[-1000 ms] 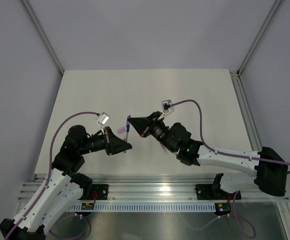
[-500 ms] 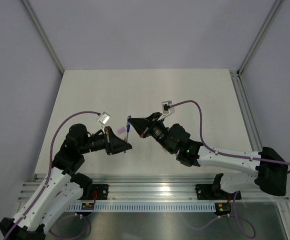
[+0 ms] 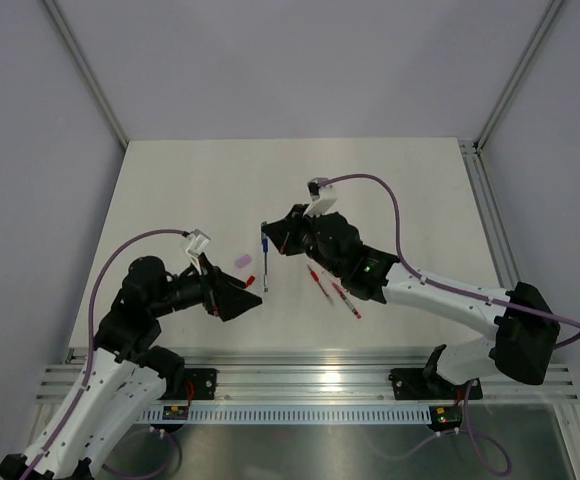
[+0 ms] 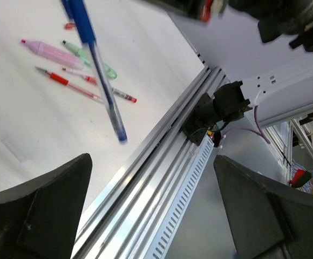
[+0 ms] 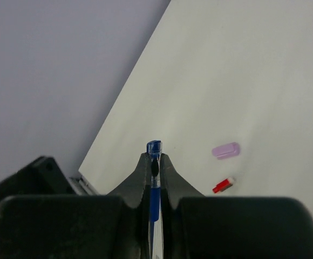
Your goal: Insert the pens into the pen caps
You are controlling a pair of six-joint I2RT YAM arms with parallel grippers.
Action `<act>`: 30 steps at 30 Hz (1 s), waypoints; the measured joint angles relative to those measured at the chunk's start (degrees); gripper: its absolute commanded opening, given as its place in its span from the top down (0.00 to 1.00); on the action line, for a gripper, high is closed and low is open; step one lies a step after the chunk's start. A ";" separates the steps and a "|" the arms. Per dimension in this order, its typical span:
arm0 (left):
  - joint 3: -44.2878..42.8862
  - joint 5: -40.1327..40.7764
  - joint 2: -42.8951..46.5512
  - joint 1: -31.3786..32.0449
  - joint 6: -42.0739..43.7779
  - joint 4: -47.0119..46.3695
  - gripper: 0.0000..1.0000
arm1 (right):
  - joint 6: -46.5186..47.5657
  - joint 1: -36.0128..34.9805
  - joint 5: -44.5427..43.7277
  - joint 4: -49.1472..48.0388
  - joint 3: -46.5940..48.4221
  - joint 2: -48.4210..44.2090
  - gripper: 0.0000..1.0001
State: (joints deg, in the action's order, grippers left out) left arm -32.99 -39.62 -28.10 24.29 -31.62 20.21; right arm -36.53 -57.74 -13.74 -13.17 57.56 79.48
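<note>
My right gripper [image 5: 154, 162] is shut on a blue pen [image 5: 154, 186], whose blue end sticks out past the fingertips. From above, the right gripper [image 3: 272, 243] holds this blue pen [image 3: 264, 268] over the table middle. My left gripper [image 3: 248, 300] stands open just left of the pen's near end, holding nothing. In the left wrist view its fingers [image 4: 38, 208] are wide apart and the blue pen [image 4: 100, 75] hangs ahead of them. A pink cap [image 5: 225, 150] and a red cap [image 5: 223, 185] lie on the table. The pink pen [image 4: 51, 51], green pen [image 4: 92, 60] and red pens [image 4: 70, 83] lie beyond.
The aluminium rail [image 3: 310, 380] runs along the table's near edge. Two red pens [image 3: 335, 290] lie beside the right forearm. Purple cables [image 3: 390, 205] arc over both arms.
The left gripper has opened and stayed close to the blue pen. The right arm has swung further over the table with the pen, uncovering the red pens.
</note>
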 measured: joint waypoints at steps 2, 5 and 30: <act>-0.02 0.55 0.87 -0.02 1.25 2.21 0.01 | 0.24 2.64 0.22 1.05 1.11 0.07 1.00; -0.63 1.84 1.75 -0.02 3.74 6.45 0.01 | 1.25 7.19 1.16 2.80 1.77 0.00 1.00; -3.93 6.93 9.35 0.33 10.03 10.75 0.01 | 21.55 45.40 -4.28 30.51 13.79 21.68 1.00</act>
State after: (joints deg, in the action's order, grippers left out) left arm -36.93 -32.69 -18.74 24.62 -21.58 30.96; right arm -14.98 -12.34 -18.02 17.34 71.35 101.16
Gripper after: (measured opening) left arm 0.985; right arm 0.088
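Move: The right hand, already holding the capped blue pen high up, makes for clear table about 34 cm to its right, 18 cm ahead and 26 cm below. On the table between, the red pen lies 13 cm right and 3 cm ahead, the pink highlighter 15 cm right and 10 cm ahead, the green marker 21 cm right and 6 cm ahead. From the left hand that clear spot is some 31 cm ahead, 38 cm right and 23 cm down. Gripping the capped blue pen, the right hand sweeps some 33 cm right and forward, lowering toward clear table. ##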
